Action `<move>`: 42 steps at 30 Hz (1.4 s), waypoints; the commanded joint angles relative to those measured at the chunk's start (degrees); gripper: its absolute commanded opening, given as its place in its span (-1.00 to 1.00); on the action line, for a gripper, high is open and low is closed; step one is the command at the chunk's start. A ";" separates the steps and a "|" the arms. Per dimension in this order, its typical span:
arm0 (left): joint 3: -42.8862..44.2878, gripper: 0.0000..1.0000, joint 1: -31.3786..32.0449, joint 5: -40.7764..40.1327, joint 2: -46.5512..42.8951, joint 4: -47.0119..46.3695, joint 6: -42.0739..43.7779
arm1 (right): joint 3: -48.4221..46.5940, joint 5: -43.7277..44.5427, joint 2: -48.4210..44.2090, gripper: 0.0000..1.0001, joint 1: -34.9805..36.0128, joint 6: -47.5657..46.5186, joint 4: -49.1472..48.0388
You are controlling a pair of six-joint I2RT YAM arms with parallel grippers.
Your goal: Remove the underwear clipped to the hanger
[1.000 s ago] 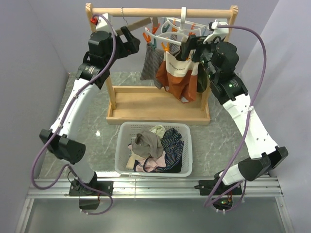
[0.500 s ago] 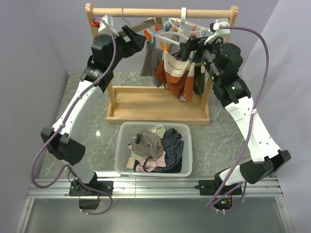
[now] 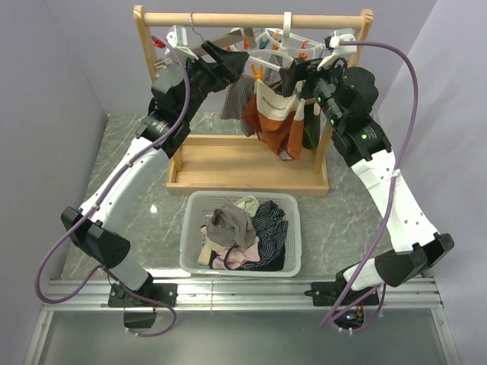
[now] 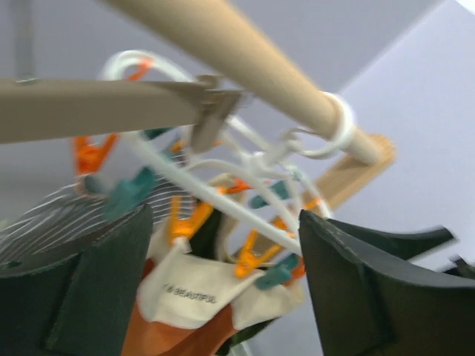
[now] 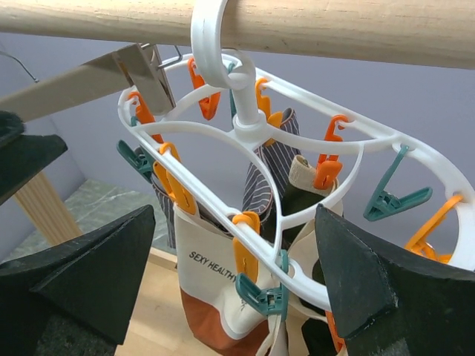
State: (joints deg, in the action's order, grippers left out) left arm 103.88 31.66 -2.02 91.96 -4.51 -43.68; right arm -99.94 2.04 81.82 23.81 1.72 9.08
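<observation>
The white hanger (image 3: 275, 44) hangs by its hook on the wooden rod, its orange and teal pegs dangling. Underwear is clipped under it: a rust-orange pair with a cream printed band (image 3: 278, 114), a grey pin-striped pair (image 3: 239, 95) and a dark olive pair (image 3: 310, 125). My left gripper (image 3: 237, 58) is open at the hanger's left edge. In the left wrist view the hanger (image 4: 223, 174) and the cream band (image 4: 189, 285) lie beyond the left gripper (image 4: 223, 289). My right gripper (image 3: 295, 74) is open at the hanger's right side. The right wrist view shows the right gripper (image 5: 234, 285) before a hanger ring (image 5: 245, 133) and the cream band (image 5: 204, 271).
The wooden rack has a top rod (image 3: 228, 18), side posts and a flat base (image 3: 228, 163). A bare wooden clip hanger (image 4: 89, 107) hangs at the left of the rod. A white basket (image 3: 190, 228) in front of the rack holds several loose garments. Grey walls close in on both sides.
My left arm has swung right along the rod until its gripper reached the hanger's left edge. My right gripper has stayed still beside the hanger. It stays open, while the left gripper is starting to close.
</observation>
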 commanded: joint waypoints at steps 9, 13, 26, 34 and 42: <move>-10.10 -0.94 -0.81 -22.40 -13.65 14.86 -8.08 | 2.82 -1.60 -3.33 0.89 -0.17 0.13 -1.87; -15.00 -0.99 -3.26 -27.07 -17.16 20.25 -11.78 | 3.26 -1.95 -3.86 0.90 -0.26 0.39 -1.88; -20.30 -0.99 -21.02 -5.54 -15.68 5.22 -9.32 | 4.76 -5.12 -3.16 0.90 -0.35 1.54 -1.08; -8.87 -0.99 -21.02 -0.72 -4.35 -0.04 -11.07 | 5.81 -5.21 -3.69 0.90 -0.35 1.54 -1.87; 3.60 -0.99 -18.04 1.58 6.20 -0.50 -12.22 | 6.07 0.14 -6.48 0.88 -0.35 3.29 3.65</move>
State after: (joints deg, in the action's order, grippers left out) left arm 102.21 12.51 -2.55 95.66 -1.23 -55.11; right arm -94.48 -1.32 79.24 23.75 3.38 8.84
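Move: The wooden hanger's left end lies some 19 cm to the left of the open left hand, 3 cm ahead and slightly below it. The rack's left post stands about 4 cm beyond that end. The rail's middle is about 10 cm ahead, 6 cm above and 4 cm right of the left hand, and the white round hanger 13 cm right and 5 cm ahead. From the right hand the wooden hanger's left end is roughly 33 cm left, 4 cm ahead. The left hand shuts its empty fingers while sweeping some 22 cm left and sinking about 9 cm, swinging counter-clockwise. It then reverses to go forward about 10 cm and right 8 cm, rising and partly turning back, its closed tips ending against the wooden hanger's left end, while the open right hand sinks 2.5 cm before the round hanger. ##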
